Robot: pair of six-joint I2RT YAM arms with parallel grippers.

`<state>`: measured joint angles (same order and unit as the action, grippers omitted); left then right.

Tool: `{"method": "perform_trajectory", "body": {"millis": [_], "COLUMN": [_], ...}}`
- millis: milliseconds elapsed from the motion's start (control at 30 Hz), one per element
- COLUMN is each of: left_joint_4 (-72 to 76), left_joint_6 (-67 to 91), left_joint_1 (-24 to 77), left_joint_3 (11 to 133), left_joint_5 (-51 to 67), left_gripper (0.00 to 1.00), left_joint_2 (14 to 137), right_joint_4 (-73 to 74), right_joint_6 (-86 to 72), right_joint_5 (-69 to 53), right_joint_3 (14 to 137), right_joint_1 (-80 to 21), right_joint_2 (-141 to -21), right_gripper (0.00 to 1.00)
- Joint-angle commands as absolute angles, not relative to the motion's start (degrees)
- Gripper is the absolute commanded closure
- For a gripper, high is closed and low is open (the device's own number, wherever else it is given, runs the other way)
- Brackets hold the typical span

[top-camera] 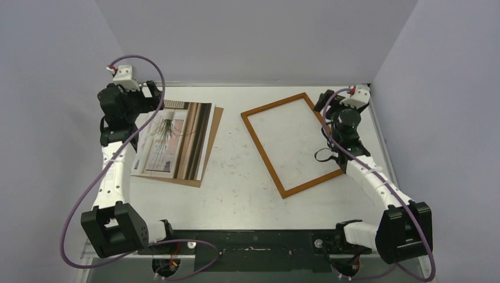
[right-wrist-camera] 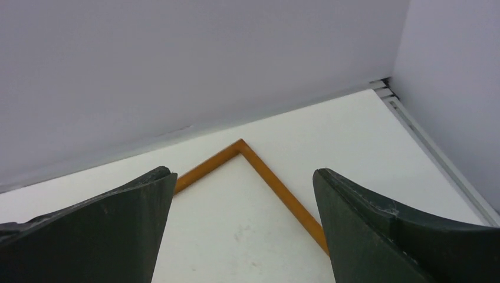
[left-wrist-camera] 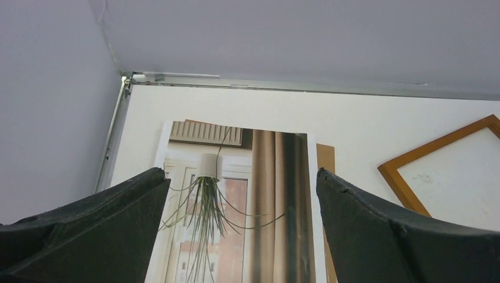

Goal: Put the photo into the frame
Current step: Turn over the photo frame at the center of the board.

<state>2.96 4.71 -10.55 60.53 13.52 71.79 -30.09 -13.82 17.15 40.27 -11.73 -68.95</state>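
The photo [top-camera: 177, 141], a print with beige and brown bands and a green trailing plant, lies face up at the table's left. In the left wrist view the photo [left-wrist-camera: 247, 206] fills the gap between my fingers. My left gripper [top-camera: 153, 95] [left-wrist-camera: 240, 171] hovers open over the photo's far left end, holding nothing. The reddish-brown frame [top-camera: 263, 155] lies flat and turned at an angle on the right, and its rim [left-wrist-camera: 436, 144] shows at the left wrist view's edge. My right gripper [top-camera: 326, 101] [right-wrist-camera: 243, 171] stands open above the frame's far corner [right-wrist-camera: 283, 197], empty.
A brown fibreboard backing sheet [top-camera: 214, 127] [left-wrist-camera: 325, 156] lies under the photo, sticking out along its right side. Grey walls close in the left, back and right. A metal rail [left-wrist-camera: 177, 78] runs along the table's far edge. Purple cables loop off both arms.
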Motion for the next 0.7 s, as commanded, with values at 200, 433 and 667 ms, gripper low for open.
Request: {"method": "perform_trajectory", "body": {"millis": [200,433,667], "left_joint_4": [-28.9,-30.5,-33.3], "left_joint_6": [4.1,3.4,3.4], "left_joint_1": [-15.8,-16.3,-16.3], "left_joint_3": [73.5,72.7,73.5], "left_joint_5": [19.5,19.2,19.4], "left_gripper": [0.04,0.04,0.04], "left_joint_2": [77.0,75.5,77.1], "right_joint_4": [22.7,13.5,27.9], "right_joint_6": [-20.9,-19.3,-15.2], "right_joint_5": [38.4,23.3,29.1], "right_joint_3": [83.4,72.9,84.2], "right_joint_1": [-34.2,-33.8,-42.4], "right_joint_2": [-86.2,-81.4,-97.5], "right_gripper": [0.1,0.1,0.1]}}
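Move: From the right hand the photo frame's middle lies about 8 cm left, 3 cm ahead and 26 cm below; from the left hand, some 46 cm right, 3 cm ahead and 30 cm below. The photo is centred roughly 48 cm left of the frame and level with it, with the brown board's middle about 2 cm right of and 2 cm nearer than the photo's. The open right hand sweeps some 19 cm left above the frame, tipping down, while the left sinks 7. ##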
